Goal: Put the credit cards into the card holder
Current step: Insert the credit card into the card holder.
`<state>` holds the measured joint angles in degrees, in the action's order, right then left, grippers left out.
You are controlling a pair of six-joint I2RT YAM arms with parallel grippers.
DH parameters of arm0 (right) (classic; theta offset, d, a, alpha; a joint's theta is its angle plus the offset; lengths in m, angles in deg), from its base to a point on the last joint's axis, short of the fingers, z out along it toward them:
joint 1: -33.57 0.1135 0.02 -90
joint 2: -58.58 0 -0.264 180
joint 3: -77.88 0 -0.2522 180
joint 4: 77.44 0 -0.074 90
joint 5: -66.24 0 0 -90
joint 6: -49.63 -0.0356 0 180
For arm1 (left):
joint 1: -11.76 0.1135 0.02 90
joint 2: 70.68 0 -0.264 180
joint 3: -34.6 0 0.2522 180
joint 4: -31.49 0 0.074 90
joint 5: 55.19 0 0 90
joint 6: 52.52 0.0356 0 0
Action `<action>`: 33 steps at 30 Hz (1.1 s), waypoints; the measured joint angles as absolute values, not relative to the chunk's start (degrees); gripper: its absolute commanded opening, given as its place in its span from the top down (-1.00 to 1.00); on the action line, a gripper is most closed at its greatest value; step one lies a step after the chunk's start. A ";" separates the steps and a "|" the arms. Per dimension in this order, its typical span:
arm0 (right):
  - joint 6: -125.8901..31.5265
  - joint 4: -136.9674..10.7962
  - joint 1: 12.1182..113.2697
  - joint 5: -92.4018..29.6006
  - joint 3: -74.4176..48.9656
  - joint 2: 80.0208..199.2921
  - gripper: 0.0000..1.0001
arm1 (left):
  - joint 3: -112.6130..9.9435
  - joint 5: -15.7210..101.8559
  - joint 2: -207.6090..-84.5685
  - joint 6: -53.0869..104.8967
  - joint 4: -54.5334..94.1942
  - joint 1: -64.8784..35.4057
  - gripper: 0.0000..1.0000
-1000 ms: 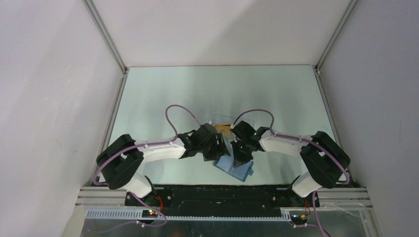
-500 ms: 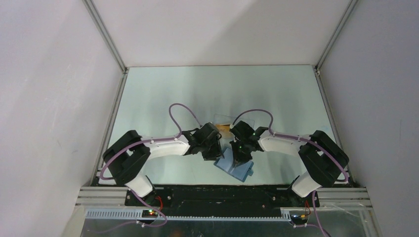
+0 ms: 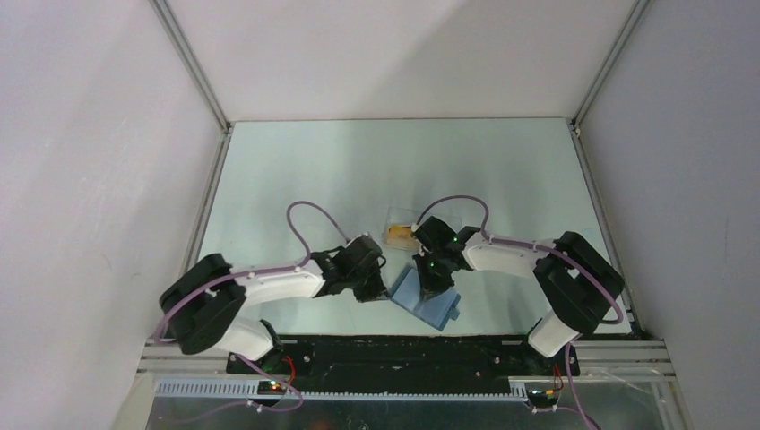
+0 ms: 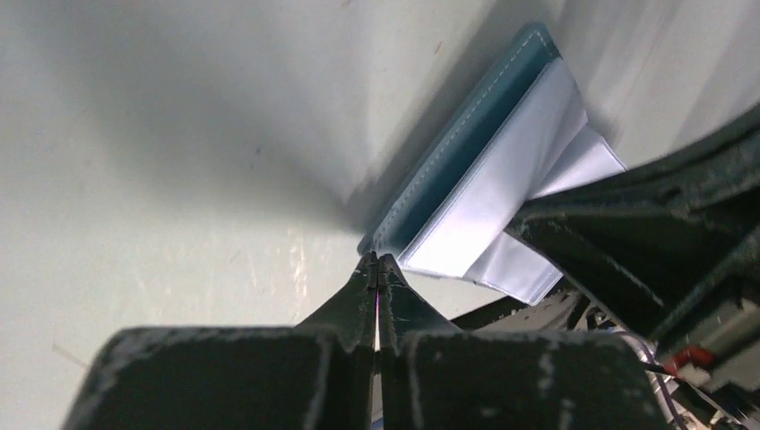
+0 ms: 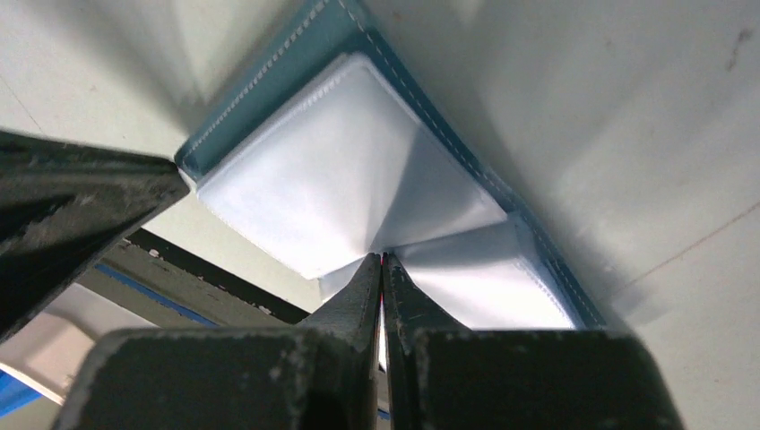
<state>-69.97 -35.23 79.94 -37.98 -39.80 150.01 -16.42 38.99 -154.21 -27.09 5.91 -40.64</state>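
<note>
The card holder [image 3: 428, 303] lies open on the table near the front, blue outside with pale clear sleeves [image 5: 332, 179] inside. My right gripper [image 3: 428, 279] stands on it, and in the right wrist view its jaws [image 5: 383, 259] are shut, pinching a clear sleeve up into a peak. My left gripper [image 3: 371, 288] is shut and empty, its tips [image 4: 376, 260] at the holder's corner [image 4: 466, 143]. One orange-gold credit card [image 3: 398, 235] shows behind the right gripper, inside a clear box [image 3: 409, 218].
The right gripper's dark body [image 4: 645, 233] fills the right side of the left wrist view, close to my left fingers. The table's near edge with the black base rail [image 3: 403, 349] runs just in front of the card holder. Walls enclose the table on three sides.
My left gripper has closed from open and drawn back to the left and nearer, off the card holder. The right gripper has stayed shut on the holder, shifting slightly.
</note>
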 measured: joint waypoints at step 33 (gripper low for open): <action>-67.74 -33.11 79.61 -33.72 -41.64 146.89 0.91 | -15.98 54.55 -158.49 -20.60 20.43 -33.67 -0.77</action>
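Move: The card holder's middle lies about 9 cm right of the shut left gripper and level with it in reach, some 1 cm lower; its left corner is right at those fingertips. The right gripper's shut tips are already on the holder, practically over its middle. The gold card lies about 15 cm ahead and 3 cm right of the left gripper, and the snap tab some 4 cm back and 15 cm right of it. Lift the left gripper back off the holder's left corner, open it wide, then swing it about 4 cm forward, rightward and down so the fingers straddle the holder's left end, leaning some 15 degrees flatter towards the right. Keep the right gripper shut on the white pocket, easing it 2 cm forward and slightly left, then about 3 cm right while drawing it back. ##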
